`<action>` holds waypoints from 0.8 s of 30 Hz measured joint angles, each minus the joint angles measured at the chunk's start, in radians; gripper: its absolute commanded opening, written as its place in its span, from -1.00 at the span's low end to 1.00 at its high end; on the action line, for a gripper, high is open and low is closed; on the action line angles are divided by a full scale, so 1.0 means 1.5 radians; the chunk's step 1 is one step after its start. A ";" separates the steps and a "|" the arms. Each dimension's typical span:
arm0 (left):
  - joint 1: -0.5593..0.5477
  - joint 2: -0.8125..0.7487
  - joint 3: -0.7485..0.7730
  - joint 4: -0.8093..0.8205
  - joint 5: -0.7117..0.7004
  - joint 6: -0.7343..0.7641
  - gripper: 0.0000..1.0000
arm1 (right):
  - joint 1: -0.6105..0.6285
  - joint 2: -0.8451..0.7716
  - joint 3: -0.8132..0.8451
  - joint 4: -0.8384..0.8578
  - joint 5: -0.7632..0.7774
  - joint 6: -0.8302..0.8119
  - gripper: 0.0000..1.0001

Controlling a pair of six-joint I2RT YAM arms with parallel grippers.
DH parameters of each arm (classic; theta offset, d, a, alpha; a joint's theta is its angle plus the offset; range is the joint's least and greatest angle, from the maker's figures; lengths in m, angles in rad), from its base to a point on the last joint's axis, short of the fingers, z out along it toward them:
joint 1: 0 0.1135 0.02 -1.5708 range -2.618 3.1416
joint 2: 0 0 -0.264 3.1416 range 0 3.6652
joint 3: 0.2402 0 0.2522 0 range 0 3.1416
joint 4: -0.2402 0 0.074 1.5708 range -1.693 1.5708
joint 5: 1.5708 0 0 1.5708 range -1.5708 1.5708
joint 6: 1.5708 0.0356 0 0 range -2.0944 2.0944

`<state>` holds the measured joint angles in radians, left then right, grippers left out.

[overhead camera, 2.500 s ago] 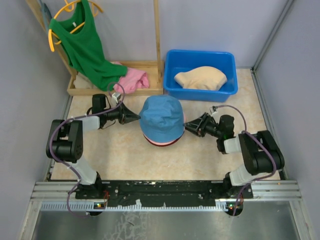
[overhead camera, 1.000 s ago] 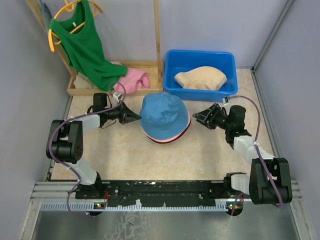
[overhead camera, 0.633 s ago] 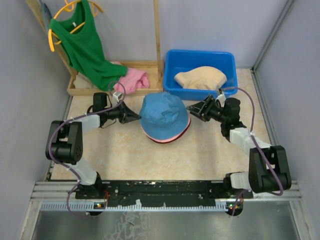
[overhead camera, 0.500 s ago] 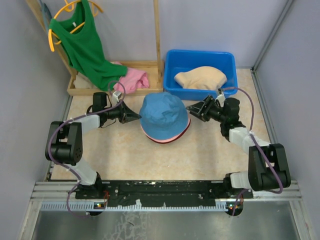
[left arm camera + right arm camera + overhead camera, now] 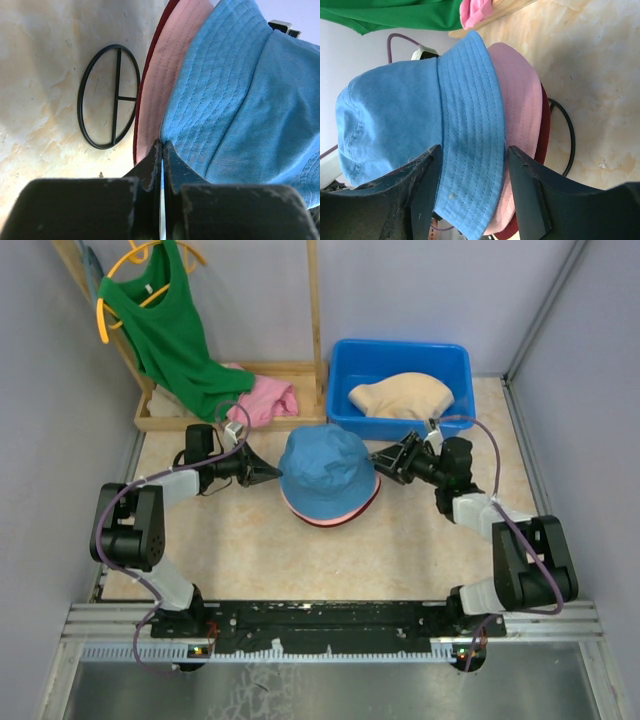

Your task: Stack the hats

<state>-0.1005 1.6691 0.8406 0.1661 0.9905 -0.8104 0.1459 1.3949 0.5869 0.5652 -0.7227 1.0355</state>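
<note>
Three hats are stacked mid-table: the blue hat on top, the pink hat under it, and the dark red hat at the bottom showing only its rim. The beige hat lies in the blue bin. My left gripper is shut on the left edge of the blue hat, beside the pink brim. My right gripper is open at the stack's right side, its fingers straddling the blue brim without pinching it. The pink hat and the dark red hat sit below.
A wooden rack stands at the back left with a green shirt on a yellow hanger and a bright pink cloth on its base. A black stand's ring base lies on the table under the stack. Grey walls close in on both sides.
My right arm moved higher at the blue hat's right brim, its jaws a little wider. The left arm stayed put and the stack turned a little.
</note>
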 measured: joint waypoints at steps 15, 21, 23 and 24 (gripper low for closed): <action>-0.004 -0.001 -0.001 -0.001 -0.001 0.000 -1.00 | 0.025 0.024 -0.030 0.068 -0.005 0.050 -0.88; -0.004 -0.001 -0.001 -0.001 -0.002 0.000 -1.00 | 0.025 0.023 -0.052 0.073 -0.003 0.061 -1.00; -0.004 -0.001 -0.001 -0.001 -0.002 0.000 -1.00 | 0.025 0.022 -0.066 0.077 -0.002 0.061 -1.00; -0.004 -0.001 -0.001 -0.001 -0.002 0.000 -1.00 | 0.024 0.022 -0.075 0.083 -0.002 0.061 -1.00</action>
<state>-0.1070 1.6676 0.8391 0.1650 0.9878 -0.8104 0.1825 1.4277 0.4740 0.6899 -0.7258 1.1271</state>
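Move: The blue hat's middle lies about 10 cm to the right gripper's left and some 3 cm back, nearly level in height; its near right brim edge is already between the open right fingers. The pink hat sits right under it, about 3 cm lower. The beige hat in the blue bin is some 15 cm ahead and 8 cm to the right, well below. From the left gripper, shut on the left brim, the blue hat's middle lies about 10 cm to the right. Close the half-open right gripper fully on the right brim edge of the blue hat while easing down and a little back, drifting about 1 cm left towards the crown; once it pinches the brim, keep drawing down and back, roughly 3 cm down and 2 cm back in all, with the fingers tipping slightly. Keep the left gripper still, pinching the left side of the brim. ##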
